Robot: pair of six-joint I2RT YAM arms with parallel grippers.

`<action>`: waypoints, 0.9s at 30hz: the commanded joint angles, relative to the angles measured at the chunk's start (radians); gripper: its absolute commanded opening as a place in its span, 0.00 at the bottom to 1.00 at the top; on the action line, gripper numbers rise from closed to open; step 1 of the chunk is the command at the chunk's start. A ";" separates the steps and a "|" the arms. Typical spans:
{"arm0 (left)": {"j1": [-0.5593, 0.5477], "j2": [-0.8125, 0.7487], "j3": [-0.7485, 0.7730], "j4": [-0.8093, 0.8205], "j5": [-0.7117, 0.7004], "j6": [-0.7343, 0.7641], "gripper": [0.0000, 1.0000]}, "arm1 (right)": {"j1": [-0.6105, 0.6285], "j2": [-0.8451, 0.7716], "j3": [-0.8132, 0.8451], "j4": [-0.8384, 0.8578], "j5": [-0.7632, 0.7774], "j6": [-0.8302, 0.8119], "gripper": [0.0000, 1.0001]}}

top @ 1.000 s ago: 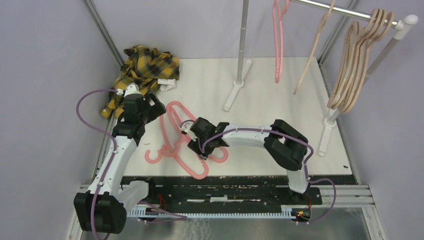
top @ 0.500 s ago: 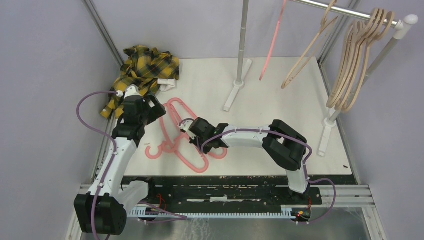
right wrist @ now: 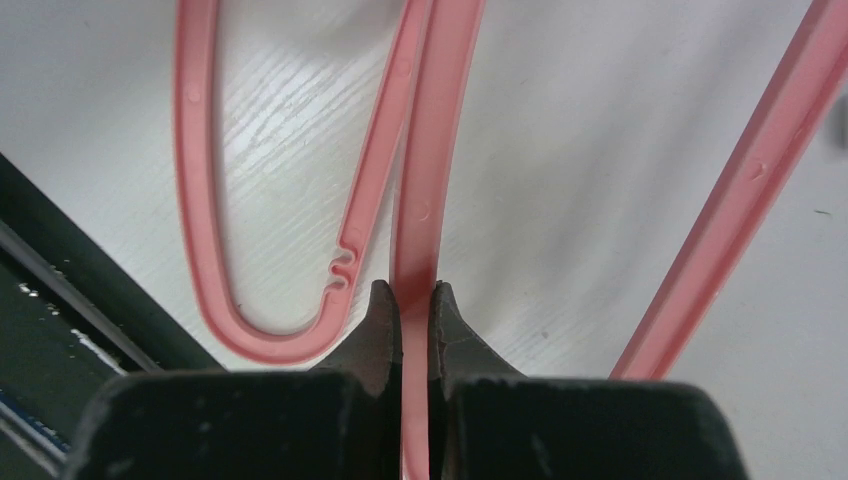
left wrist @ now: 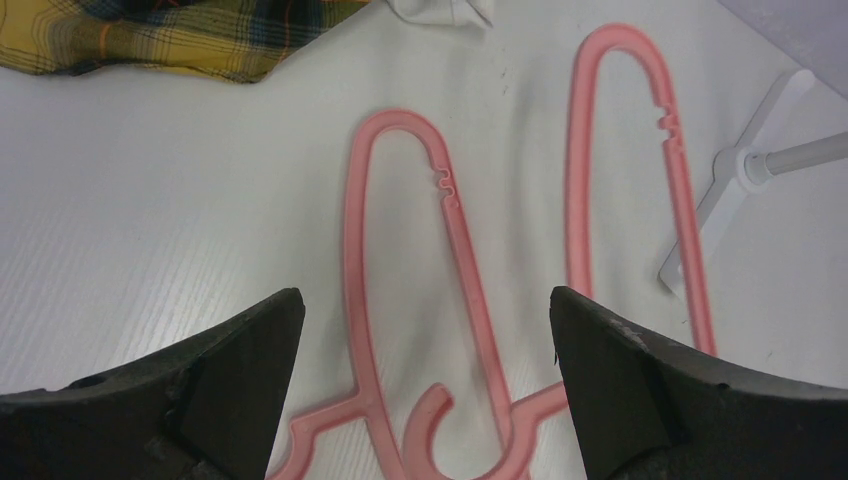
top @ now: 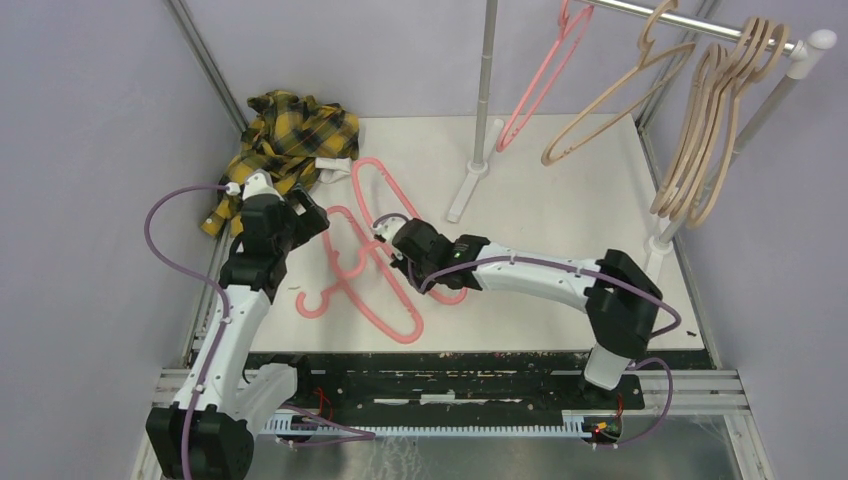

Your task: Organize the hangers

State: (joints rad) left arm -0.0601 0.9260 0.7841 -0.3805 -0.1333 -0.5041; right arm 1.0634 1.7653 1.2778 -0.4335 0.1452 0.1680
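Two pink hangers overlap, one on the white table and one held up over it. The nearer one (top: 372, 300) (left wrist: 462, 240) lies flat with its hook to the left. My right gripper (top: 394, 244) (right wrist: 415, 292) is shut on a straight bar of the other pink hanger (top: 371, 170) (right wrist: 432, 150), low over the table. Over both hangers, by the hooks, my left gripper (top: 312, 218) (left wrist: 425, 310) stands wide open and holds nothing. On the rail (top: 690, 22) hang one pink hanger (top: 535, 85), one beige hanger (top: 600, 110), both swung left, and several beige hangers (top: 712, 125) bunched at the right end.
A yellow plaid shirt (top: 288, 135) (left wrist: 150, 35) lies crumpled at the table's far left corner. The rack's left pole (top: 487, 70) stands on a white foot (top: 468, 182) (left wrist: 745, 190) mid-table; its right foot (top: 655, 262) sits at the right edge.
My right gripper has shut on the pink hanger's bar and lifted that hanger. The pink and single beige hangers on the rail have swung left. The left arm barely moved.
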 commanded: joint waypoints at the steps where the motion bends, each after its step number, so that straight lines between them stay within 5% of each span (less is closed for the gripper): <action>1: 0.006 -0.043 0.006 0.025 -0.033 0.000 0.99 | -0.024 -0.140 0.084 -0.014 0.064 0.069 0.00; 6: 0.006 -0.058 0.007 0.023 -0.036 0.002 0.99 | -0.065 -0.247 0.099 0.060 0.022 0.186 0.00; 17: 0.007 -0.030 0.028 0.027 0.012 0.018 0.99 | -0.068 -0.505 0.049 0.499 0.274 0.418 0.01; 27: 0.006 -0.025 0.005 0.028 0.027 0.047 0.99 | -0.068 -0.537 -0.075 0.738 0.338 0.597 0.01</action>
State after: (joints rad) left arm -0.0601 0.9012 0.7841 -0.3805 -0.1265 -0.5034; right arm 0.9928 1.2274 1.2495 0.1642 0.4416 0.6647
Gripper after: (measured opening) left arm 0.992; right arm 0.050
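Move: The right gripper already holds a pink hanger. The rail, beside the pink hanger already hung there, is some 20 cm ahead of this hand, 26 cm to its right and 46 cm above it. The left rack post stands about 25 cm ahead and 16 cm right. The last table hanger lies about 7 cm left, level and 8 cm below. From the left hand, that rail spot is roughly 13 cm ahead, 42 cm right and 36 cm up. Keep the right fingers shut on the pink hanger's long arm and raise it about 35 cm towards the rail, easing some 5 cm forward and 5 cm right on the way. As it climbs, swing the wrist up through roughly 80 degrees, left side rising and turning clockwise, so the fingers go from pointing steeply down to forward-left and just above level. ##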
